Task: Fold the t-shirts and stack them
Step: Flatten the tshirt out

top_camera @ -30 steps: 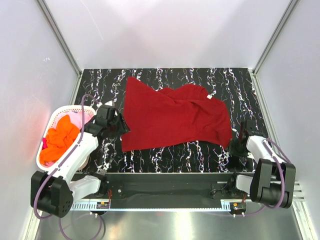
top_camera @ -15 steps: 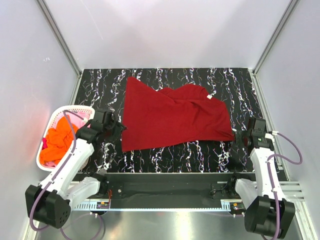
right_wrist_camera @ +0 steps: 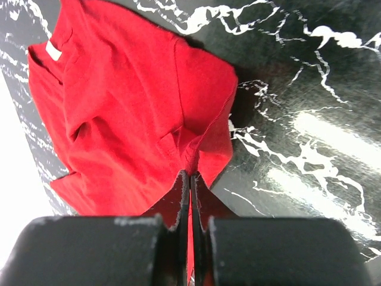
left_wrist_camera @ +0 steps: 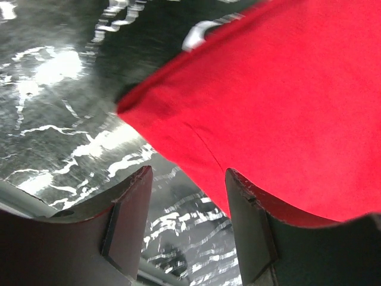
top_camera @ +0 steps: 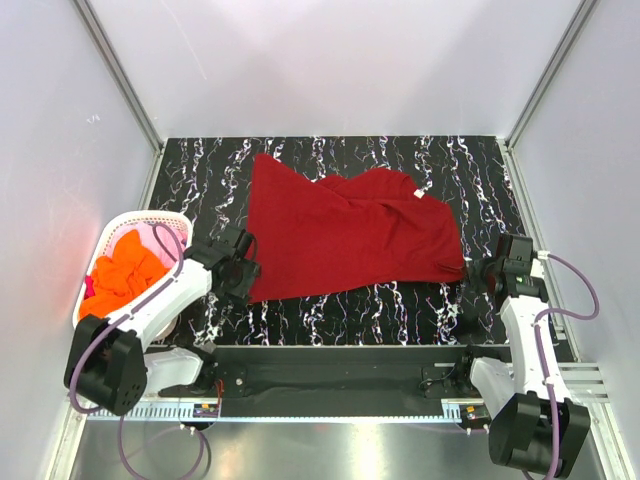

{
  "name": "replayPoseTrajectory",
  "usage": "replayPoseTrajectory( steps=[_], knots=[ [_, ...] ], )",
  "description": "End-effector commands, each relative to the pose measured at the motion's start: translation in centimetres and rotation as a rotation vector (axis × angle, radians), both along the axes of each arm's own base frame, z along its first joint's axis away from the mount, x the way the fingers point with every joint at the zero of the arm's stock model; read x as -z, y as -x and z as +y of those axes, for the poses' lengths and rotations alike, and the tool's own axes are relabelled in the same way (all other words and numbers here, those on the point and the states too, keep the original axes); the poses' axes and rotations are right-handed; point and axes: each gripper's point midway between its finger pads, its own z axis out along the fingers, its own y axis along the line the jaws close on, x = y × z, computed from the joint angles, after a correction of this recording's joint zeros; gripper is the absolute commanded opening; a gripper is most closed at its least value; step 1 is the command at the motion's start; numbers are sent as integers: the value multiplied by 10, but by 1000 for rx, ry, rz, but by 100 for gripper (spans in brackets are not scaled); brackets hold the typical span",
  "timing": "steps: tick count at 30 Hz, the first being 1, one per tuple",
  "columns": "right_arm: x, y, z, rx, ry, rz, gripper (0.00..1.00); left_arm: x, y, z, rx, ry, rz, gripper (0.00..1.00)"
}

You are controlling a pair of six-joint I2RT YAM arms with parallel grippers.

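A dark red t-shirt [top_camera: 350, 235] lies spread and rumpled on the black marbled table [top_camera: 400, 160]. My left gripper [top_camera: 243, 272] is open at the shirt's near left corner [left_wrist_camera: 196, 137]; the cloth edge lies between and beyond its fingers [left_wrist_camera: 128, 223]. My right gripper [top_camera: 483, 272] is shut on the shirt's near right corner, and the red cloth [right_wrist_camera: 143, 107] is pinched between its fingers [right_wrist_camera: 181, 196]. An orange t-shirt [top_camera: 120, 280] and a bit of pink cloth [top_camera: 152, 237] lie in the basket.
A white plastic basket [top_camera: 112, 232] stands at the table's left edge beside my left arm. White walls close in the back and both sides. A white neck label [top_camera: 418, 192] shows at the shirt's far right.
My left gripper has moved nearer and to the right, down to the shirt's near left corner. My right gripper has turned and now holds the right corner.
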Motion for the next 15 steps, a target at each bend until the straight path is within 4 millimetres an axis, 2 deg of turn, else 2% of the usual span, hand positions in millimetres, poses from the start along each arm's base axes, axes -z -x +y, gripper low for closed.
replayPoseTrajectory(
  steps=[1,6,8,15],
  knots=[
    [-17,-14,4,-45,0,-78,0,19,7,11,-121,-32,47,56],
    [-16,-15,6,-45,-16,-98,0,34,6,13,-141,-63,72,56],
    [-13,-17,9,-59,-27,-98,0,36,-5,9,-114,-55,42,56],
    [-14,-20,6,-61,-5,-94,0,61,7,12,-121,-91,129,56]
  ],
)
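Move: The shirt's near-left corner lies about 3 cm back and 2 cm left of the open left hand, some 6 cm below it. From that corner the shirt's far-left tip is some 37 cm farther out and 5 cm to the right; the basket of clothes stands about 28 cm to its left and 6 cm farther out. From the right hand the near-left corner is about 53 cm left, 6 cm back and 10 cm lower. Sinking about 5 cm and easing a centimetre back, the left hand comes down towards the shirt's near-left corner, its half-open fingers tipping nearer to vertical by some 10 degrees and not closing. The right hand keeps its shut pinch on the cloth at the shirt's right end, held off the table, and eases about 1 cm forward. ##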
